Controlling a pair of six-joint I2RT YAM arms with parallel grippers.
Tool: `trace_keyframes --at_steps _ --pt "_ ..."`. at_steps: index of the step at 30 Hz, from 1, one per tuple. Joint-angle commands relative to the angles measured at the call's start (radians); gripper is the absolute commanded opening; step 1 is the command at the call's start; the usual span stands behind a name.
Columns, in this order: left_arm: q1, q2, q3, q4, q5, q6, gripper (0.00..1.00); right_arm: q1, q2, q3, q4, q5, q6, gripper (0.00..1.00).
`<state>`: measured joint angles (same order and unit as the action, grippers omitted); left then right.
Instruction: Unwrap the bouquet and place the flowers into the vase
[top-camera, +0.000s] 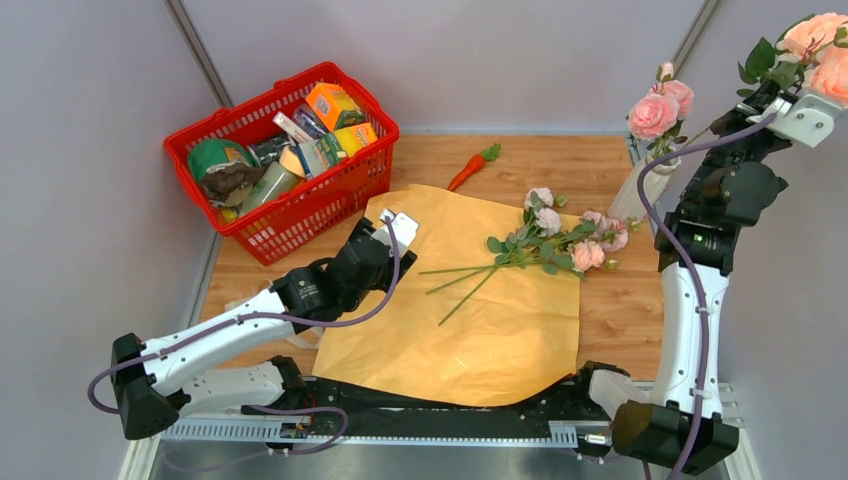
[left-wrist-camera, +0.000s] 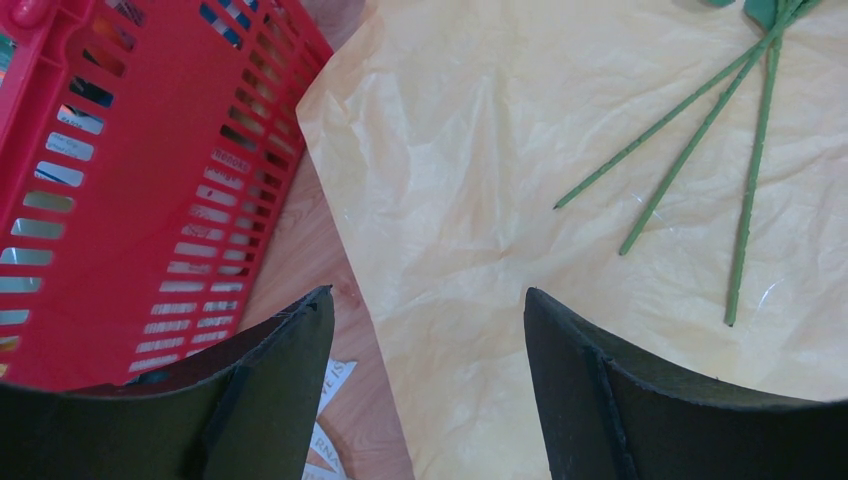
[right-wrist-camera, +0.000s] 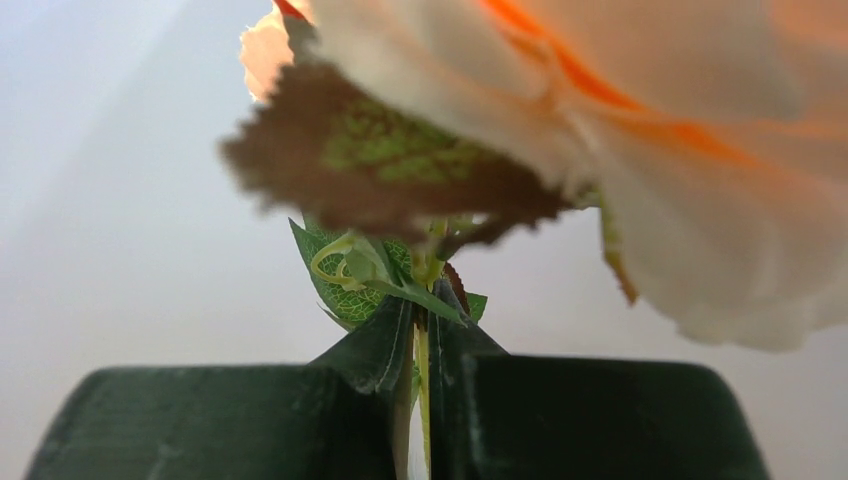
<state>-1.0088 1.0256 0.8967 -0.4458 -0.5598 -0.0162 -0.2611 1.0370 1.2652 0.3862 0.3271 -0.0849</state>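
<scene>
The orange wrapping paper (top-camera: 470, 310) lies spread flat on the table, its tan inside up. Several pink flowers (top-camera: 565, 240) rest on it with their green stems (left-wrist-camera: 690, 130) pointing left. The white vase (top-camera: 632, 195) stands at the back right with pink blooms (top-camera: 655, 112) in it. My right gripper (top-camera: 770, 92) is raised high beyond the vase and shut on the stem (right-wrist-camera: 422, 370) of a peach-pink flower (top-camera: 815, 45); the bloom (right-wrist-camera: 640, 120) fills the right wrist view. My left gripper (left-wrist-camera: 428, 300) hangs open and empty over the paper's left edge (top-camera: 385, 228).
A red basket (top-camera: 285, 160) full of groceries stands at the back left, close to my left gripper (left-wrist-camera: 130, 180). A toy carrot (top-camera: 472, 168) lies behind the paper. A strip of printed cream ribbon (left-wrist-camera: 322, 420) lies on the wood under the left fingers.
</scene>
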Motion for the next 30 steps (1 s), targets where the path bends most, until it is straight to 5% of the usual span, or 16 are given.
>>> trace_keyframes --at_steps 1,12,18,23,30 --pt "-0.005 -0.016 0.038 0.01 -0.003 0.015 0.77 -0.015 0.044 0.014 0.036 -0.019 0.017 0.0" --pt "-0.007 -0.025 0.036 0.015 0.003 0.015 0.78 -0.053 0.103 -0.09 -0.001 -0.069 0.079 0.0" --pt "-0.007 -0.032 0.036 0.012 -0.006 0.015 0.78 -0.055 0.129 -0.061 -0.156 -0.014 0.198 0.29" --pt "-0.007 -0.032 0.036 0.013 -0.008 0.015 0.77 -0.053 0.126 0.02 -0.435 0.017 0.309 0.43" --pt "-0.007 -0.03 0.034 0.013 -0.005 0.015 0.78 -0.053 -0.053 -0.072 -0.556 -0.023 0.428 0.6"
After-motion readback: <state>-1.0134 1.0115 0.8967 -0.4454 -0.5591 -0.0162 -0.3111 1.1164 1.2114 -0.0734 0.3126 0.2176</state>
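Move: The right hand, high up, already holds a peach flower by its stem; the vase's middle lies about 14 cm ahead of this hand, 3 cm to its left and some 43 cm below. The pink roses already in the vase are roughly 12 cm ahead, 8 cm left and 12 cm below; the loose flowers on the paper are some 6 cm ahead, 16 cm left and 54 cm below. From the left hand the vase is about 20 cm ahead, 42 cm right and 8 cm below. Right hand lowers the flower about 16 cm, forward into the vase, tips its fingers down and releases the stem. ##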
